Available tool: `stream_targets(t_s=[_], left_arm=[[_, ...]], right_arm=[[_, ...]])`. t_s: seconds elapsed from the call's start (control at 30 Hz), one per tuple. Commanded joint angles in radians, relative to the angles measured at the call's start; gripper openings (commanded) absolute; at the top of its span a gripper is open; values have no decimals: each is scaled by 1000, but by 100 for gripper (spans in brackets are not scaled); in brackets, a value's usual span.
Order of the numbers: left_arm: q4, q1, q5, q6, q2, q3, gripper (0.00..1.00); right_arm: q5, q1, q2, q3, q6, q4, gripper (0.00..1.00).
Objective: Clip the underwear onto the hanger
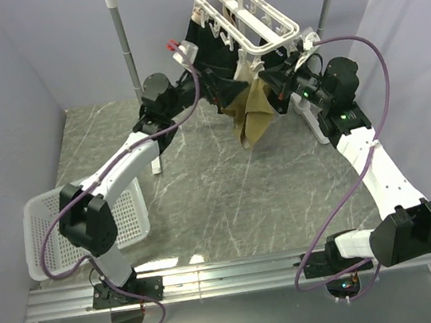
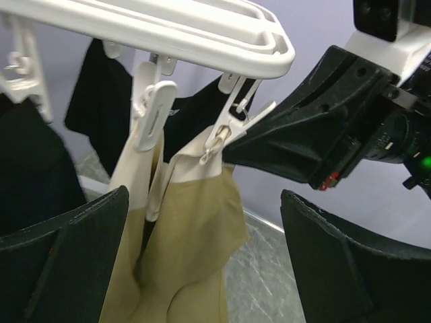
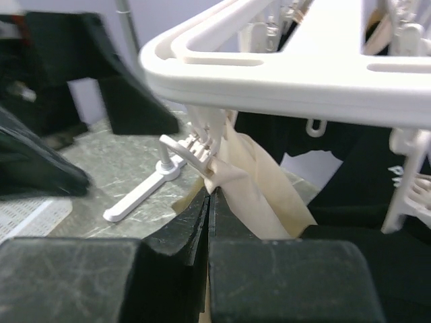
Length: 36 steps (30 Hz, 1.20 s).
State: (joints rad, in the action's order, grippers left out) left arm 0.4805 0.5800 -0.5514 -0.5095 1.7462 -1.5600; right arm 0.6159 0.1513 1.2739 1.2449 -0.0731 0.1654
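Observation:
The white hanger hangs from the rack's top bar. The tan underwear dangles from it, its pale waistband caught in two white clips. My left gripper is wide open, one black finger on each side of the hanging underwear, touching nothing. My right gripper is shut, its tips pinching a fold of the underwear right under a clip. In the left wrist view the right gripper points at that clip from the right. The hanger frame passes just above it.
Black garments hang behind the underwear on the same hanger. The grey-white pole rack stands at the back, with two feet on the marbled table. A white mesh basket sits at the left, under the left arm.

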Motion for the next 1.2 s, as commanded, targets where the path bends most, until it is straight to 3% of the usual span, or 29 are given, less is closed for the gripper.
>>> stream_targets(t_s=[0.0, 0.13, 0.37, 0.4, 0.47, 0.5, 0.63, 0.8, 1.17], left_arm=[[1, -28, 47, 25, -126, 34, 99], [-77, -52, 85, 77, -186, 90, 99], [-385, -97, 244, 129, -224, 49, 99], [-460, -104, 255, 137, -226, 40, 99], [-537, -129, 272, 147, -232, 22, 99], [-603, -138, 274, 154, -235, 12, 99], [-750, -161, 333, 277, -243, 9, 99], [-894, -181, 392, 365, -235, 31, 99], [-935, -193, 515, 385, -166, 90, 99]], right_arm=[[-42, -27, -25, 39, 3, 2, 0], [-61, -68, -22, 36, -13, -13, 0], [-87, -133, -10, 37, -19, -50, 1], [-85, -143, -7, 39, -17, -59, 4], [-91, -145, -5, 44, -10, -72, 18], [-91, -147, -5, 45, -8, -85, 31], [-97, -197, -22, 44, 16, -141, 56], [-94, -236, -79, 2, 61, -219, 71], [-16, -305, -206, -195, 160, -377, 86]])
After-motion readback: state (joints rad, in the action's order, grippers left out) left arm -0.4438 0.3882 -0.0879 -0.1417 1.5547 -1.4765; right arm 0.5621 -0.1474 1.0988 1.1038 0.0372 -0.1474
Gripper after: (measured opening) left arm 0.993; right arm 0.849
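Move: My left hand is open and just clear of the underwear's clipped waistband corner, which lies about 6 cm to its right, 1 cm farther out and 1 cm higher. The second clip on the waistband is roughly 4 cm ahead of that hand, 5 cm right and 3 cm up. My right fingers are still shut on that same corner, at their tips. From the right hand, a black garment hangs some 8 cm ahead, 4 cm right and 8 cm lower. I draw my left hand, still open, away from the clip, about 19 cm left and then sinking some 15 cm, its fingers swinging round to point forward and down. My right hand pulls right, slightly forward at first, and only after some 5 cm do its fingers open, leaving the waistband corner free; it carries on to about 12 cm, sinking 7 cm and easing back at the end, while turning some 20 degrees clockwise. ##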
